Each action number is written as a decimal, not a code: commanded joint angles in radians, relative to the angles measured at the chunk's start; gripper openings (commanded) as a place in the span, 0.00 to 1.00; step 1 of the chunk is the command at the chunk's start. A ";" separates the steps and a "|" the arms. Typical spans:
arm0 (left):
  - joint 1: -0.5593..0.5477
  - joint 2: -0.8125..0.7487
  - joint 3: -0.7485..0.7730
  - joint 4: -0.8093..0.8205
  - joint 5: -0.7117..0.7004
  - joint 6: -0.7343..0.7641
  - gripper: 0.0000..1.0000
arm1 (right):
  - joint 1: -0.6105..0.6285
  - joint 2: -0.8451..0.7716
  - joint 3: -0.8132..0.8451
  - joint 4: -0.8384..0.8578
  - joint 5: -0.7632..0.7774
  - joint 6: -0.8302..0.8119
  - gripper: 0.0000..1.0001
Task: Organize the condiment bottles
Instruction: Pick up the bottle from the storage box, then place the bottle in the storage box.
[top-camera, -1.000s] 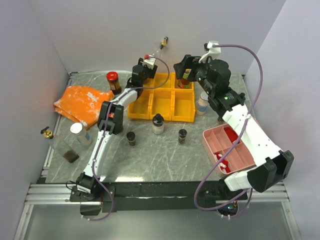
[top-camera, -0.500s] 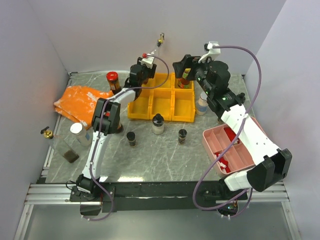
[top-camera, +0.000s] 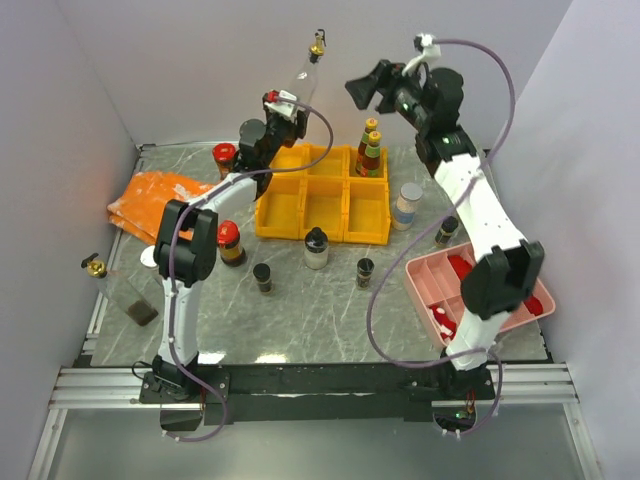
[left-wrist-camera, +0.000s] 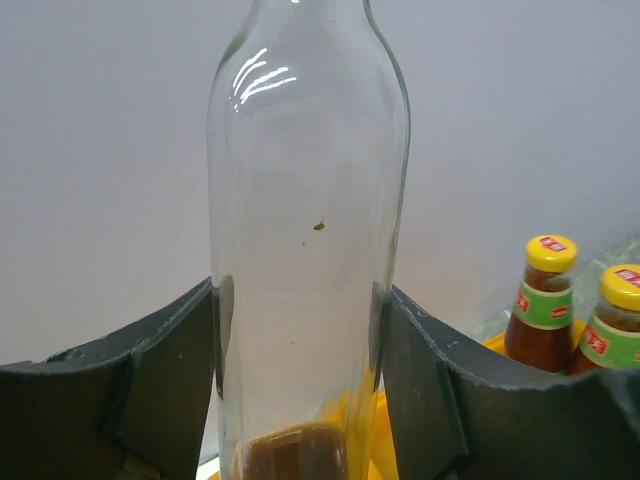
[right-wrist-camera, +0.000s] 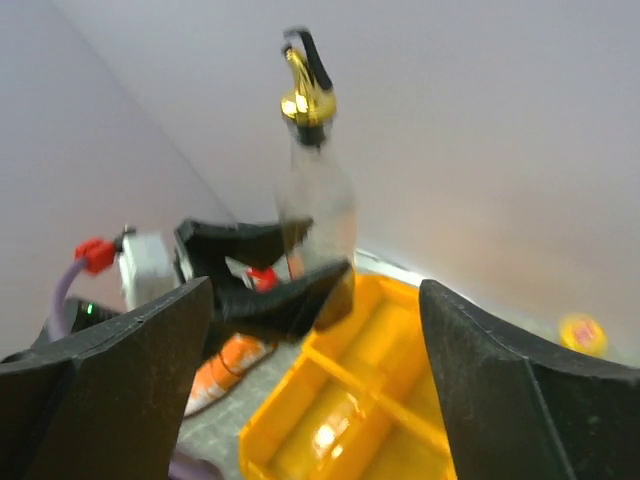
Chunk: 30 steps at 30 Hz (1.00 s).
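Observation:
My left gripper is raised above the yellow bin tray's back left corner and is shut on the base of a tall clear bottle with a gold pourer. In the left wrist view the bottle stands upright between the fingers, with a little brown liquid at its bottom. My right gripper is open and empty, high above the tray's back right. Two yellow-capped sauce bottles stand in the back right bin. The right wrist view shows the clear bottle and the tray.
Red-capped jars, black-capped bottles and a silver-capped jar stand around the tray. A clear bottle stands at the left edge. There are also an orange cloth and a pink tray with packets.
My left gripper has lifted the clear bottle higher above the tray. My right gripper has moved back from above the back right bin, where the two yellow-capped bottles now stand free.

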 joint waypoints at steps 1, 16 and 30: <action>0.001 -0.138 -0.061 0.186 0.070 -0.024 0.01 | 0.007 0.191 0.311 -0.063 -0.186 0.022 0.88; -0.015 -0.326 -0.261 0.142 0.294 -0.118 0.01 | 0.062 0.336 0.441 0.043 -0.168 0.036 0.81; -0.042 -0.376 -0.311 0.084 0.264 -0.115 0.13 | 0.099 0.281 0.346 0.101 -0.107 0.009 0.04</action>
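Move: The left hand already holds the glass bottle clear of the storage box, tilted forward and right, its gold spout about 16 cm above, 6 cm ahead and 4 cm right of that hand. From the right hand's open fingers the spout is roughly 14 cm ahead, 13 cm left and nearly level. The two soy bottles stand about 12 cm ahead, 2 cm right and 33 cm below; the storage box's middle is 4 cm ahead, 9 cm left and 42 cm down. Leftwards and somewhat forward, about 10 cm in all, the right hand reaches high over the storage box to the gold spout, turning slightly counter-clockwise, then closes its fingers around it. Meanwhile the left hand, still gripping the bottle's body, draws it back some 10 cm and a little right to meet it, turning clockwise about 20 degrees. ##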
